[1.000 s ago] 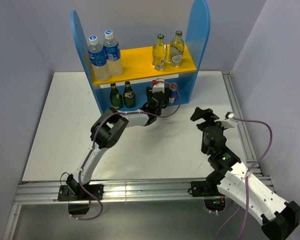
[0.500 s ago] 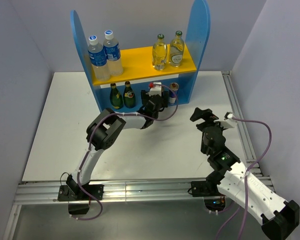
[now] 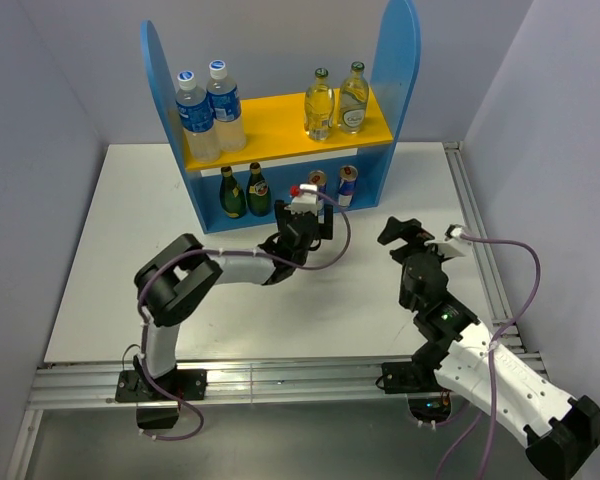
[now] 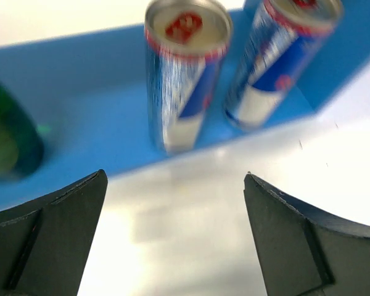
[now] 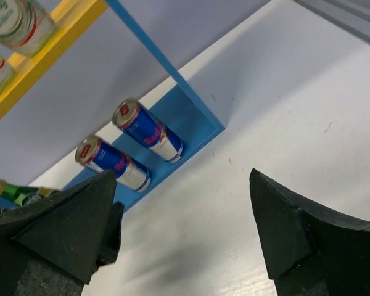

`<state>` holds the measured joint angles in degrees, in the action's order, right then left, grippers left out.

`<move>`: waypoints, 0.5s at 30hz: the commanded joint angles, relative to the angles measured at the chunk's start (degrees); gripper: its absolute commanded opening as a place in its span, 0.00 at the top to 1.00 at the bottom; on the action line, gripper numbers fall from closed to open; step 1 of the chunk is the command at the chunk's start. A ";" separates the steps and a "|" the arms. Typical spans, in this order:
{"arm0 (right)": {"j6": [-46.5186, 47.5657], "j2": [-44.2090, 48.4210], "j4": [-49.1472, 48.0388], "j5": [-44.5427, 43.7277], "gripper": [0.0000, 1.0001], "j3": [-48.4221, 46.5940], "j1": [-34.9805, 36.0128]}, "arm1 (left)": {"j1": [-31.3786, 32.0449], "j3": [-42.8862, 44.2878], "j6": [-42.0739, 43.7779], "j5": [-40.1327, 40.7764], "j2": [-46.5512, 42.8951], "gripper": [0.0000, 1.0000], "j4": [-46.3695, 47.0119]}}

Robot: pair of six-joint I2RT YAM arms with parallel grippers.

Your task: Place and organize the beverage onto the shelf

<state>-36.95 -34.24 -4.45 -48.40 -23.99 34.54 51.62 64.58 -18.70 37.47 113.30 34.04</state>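
Observation:
The shelf (image 3: 280,125) stands at the back of the table. Two clear bottles of pale yellow liquid (image 3: 319,104) stand on the right of its yellow upper board. On the blue base stand two dark green bottles (image 3: 231,192) at left and two silver-blue-red cans (image 3: 317,182) (image 3: 347,185) at right. My left gripper (image 3: 310,205) hovers just in front of the base, open and empty, facing the cans (image 4: 184,80) (image 4: 277,58). My right gripper (image 3: 405,232) hangs open and empty over the table right of the shelf, with both cans (image 5: 149,131) (image 5: 112,163) in its view.
Two clear water bottles with blue caps (image 3: 193,115) stand on the left of the upper board. Metal rails run along the table's near edge (image 3: 280,378) and right edge (image 3: 475,235). Grey walls close in the back and both sides.
My left gripper opened, let go of a can on the shelf's lower level beside the other can, and drew back from the shelf. The right arm has hardly moved.

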 commanded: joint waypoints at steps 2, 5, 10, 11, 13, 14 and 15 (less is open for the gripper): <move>1.09 0.58 2.94 -1.52 0.05 -3.69 3.85 | 4.44 -6.90 -3.53 1.10 -12.02 0.02 -2.56; 2.75 0.40 10.83 1.03 0.04 -9.57 8.95 | 8.92 -7.28 -6.60 4.53 -20.11 0.02 -14.32; 7.23 -0.30 20.26 3.12 0.04 -21.52 17.21 | 17.01 -2.97 -10.13 17.79 -34.00 0.02 -40.04; 7.76 -0.48 23.14 4.18 0.04 -23.37 18.44 | 19.46 -0.53 -11.09 19.55 -35.93 0.02 -43.15; 9.26 -1.18 25.70 5.42 0.00 -28.55 19.06 | 20.54 4.82 -12.67 19.39 -40.86 0.02 -49.83; 9.26 -1.53 28.76 5.34 0.00 -30.14 19.24 | 21.24 6.51 -13.20 19.83 -42.09 0.02 -54.39; 9.44 -1.97 29.75 5.07 0.00 -32.50 19.42 | 21.59 8.01 -13.47 20.53 -44.63 0.02 -56.61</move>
<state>-30.50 -35.51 17.54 -44.21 -51.16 53.28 72.66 66.15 -28.69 51.70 75.05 -7.73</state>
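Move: The can just set down stands some 11 cm ahead of the open left hand, 3 cm to its right and 3 cm below. The second can is about 8 cm right of the first can and 2 cm farther out. The nearer green bottle lies roughly 9 cm ahead and 13 cm left of the left hand, the other about 8 cm ahead and 20 cm left. From the right hand, the first can is about 20 cm ahead, 23 cm left and well below. Backwards first, then ever more steeply upwards, the left hand leaves the cans and the shelf, going about 18 cm each way with its fingers still wide open and hardly turning. The empty right hand, also open, swings left, then rises some 12 cm and draws back a little, its fingers turning roughly 20 degrees counter-clockwise to face the shelf. ##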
